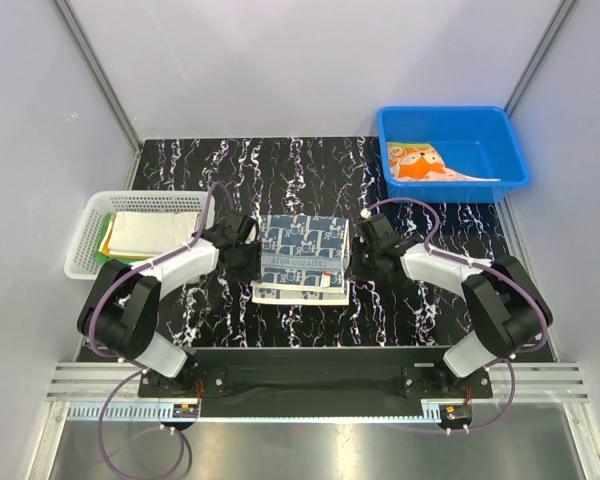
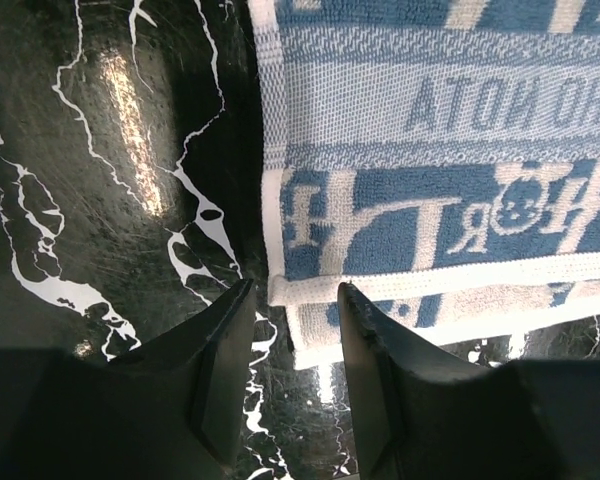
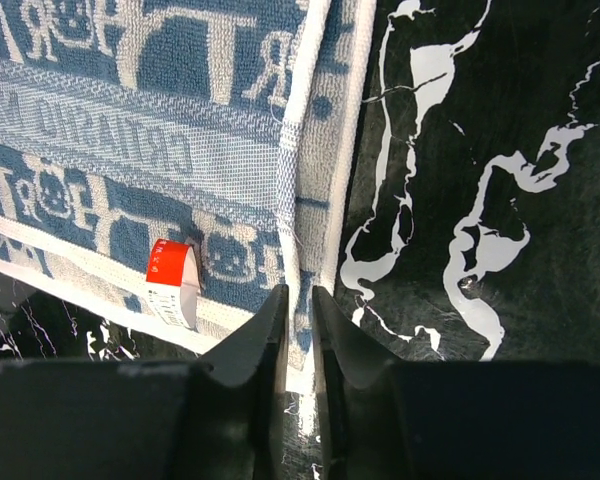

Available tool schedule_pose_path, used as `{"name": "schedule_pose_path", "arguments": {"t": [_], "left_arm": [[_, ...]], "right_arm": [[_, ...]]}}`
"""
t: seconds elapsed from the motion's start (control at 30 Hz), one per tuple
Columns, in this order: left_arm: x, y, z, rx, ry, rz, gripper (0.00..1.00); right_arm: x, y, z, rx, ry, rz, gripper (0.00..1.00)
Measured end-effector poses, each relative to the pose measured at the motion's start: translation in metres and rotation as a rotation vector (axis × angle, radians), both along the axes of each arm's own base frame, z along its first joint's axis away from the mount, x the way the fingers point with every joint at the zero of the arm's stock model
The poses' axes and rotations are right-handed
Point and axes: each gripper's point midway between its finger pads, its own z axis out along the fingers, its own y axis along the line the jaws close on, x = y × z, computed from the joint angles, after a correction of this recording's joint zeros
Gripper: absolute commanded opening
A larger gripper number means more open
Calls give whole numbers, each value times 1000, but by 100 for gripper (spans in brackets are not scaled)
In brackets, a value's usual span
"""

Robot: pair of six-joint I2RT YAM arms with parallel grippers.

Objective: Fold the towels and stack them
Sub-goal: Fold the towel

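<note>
A blue-and-white patterned towel (image 1: 302, 258) lies folded in the middle of the table between both grippers. The left wrist view has its left corner (image 2: 440, 150) just ahead of my left gripper (image 2: 295, 287), whose fingers stand apart and hold nothing. My left gripper (image 1: 248, 258) sits at the towel's left edge. At the right edge is my right gripper (image 1: 358, 255). In the right wrist view its fingers (image 3: 298, 291) leave only a narrow gap, hovering over the towel's hem (image 3: 130, 130). A white towel (image 1: 150, 232) tops the stack in the white basket (image 1: 85, 240).
A blue bin (image 1: 450, 115) at the back right holds the fox-face towel (image 1: 425, 162). A red and white label (image 3: 168, 262) sticks out of the patterned towel's near edge. Green and orange cloth edges (image 1: 105, 242) show under the white towel in the basket.
</note>
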Motion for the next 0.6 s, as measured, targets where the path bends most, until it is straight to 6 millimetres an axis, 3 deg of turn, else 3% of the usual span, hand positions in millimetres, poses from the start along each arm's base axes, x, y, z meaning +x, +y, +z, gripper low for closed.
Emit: {"name": "schedule_pose_path", "arguments": {"t": [0.27,0.6], "left_arm": [[8,4,-5,-7,2,28,39],[8,1,-11,-24,20,28,13]], "right_arm": [[-1,5,-9,13,23,16,26],[1,8,-14,19,25,23,23]]}}
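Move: The near left corner of the towel's top layer sits about 1 cm ahead of my left hand and 1 cm below it, between the open fingers. The lower layer's near left corner is some 2 cm back. For my right hand, the top layer's near right corner is roughly 1 cm back, 1 cm left and 2 cm down. The paper tag lies about 5 cm left of that hand and 1 cm back; the lower layer's near right corner is 3 cm straight back. I ease my left hand down and forward, about 1 cm each way, onto the top layer's near left corner, then narrow its fingers to pinch the hem there. Alongside, my right hand sinks some 1.5 cm and shifts a little left, its fingers kept slightly open astride the top layer's right hem, not closing yet. ##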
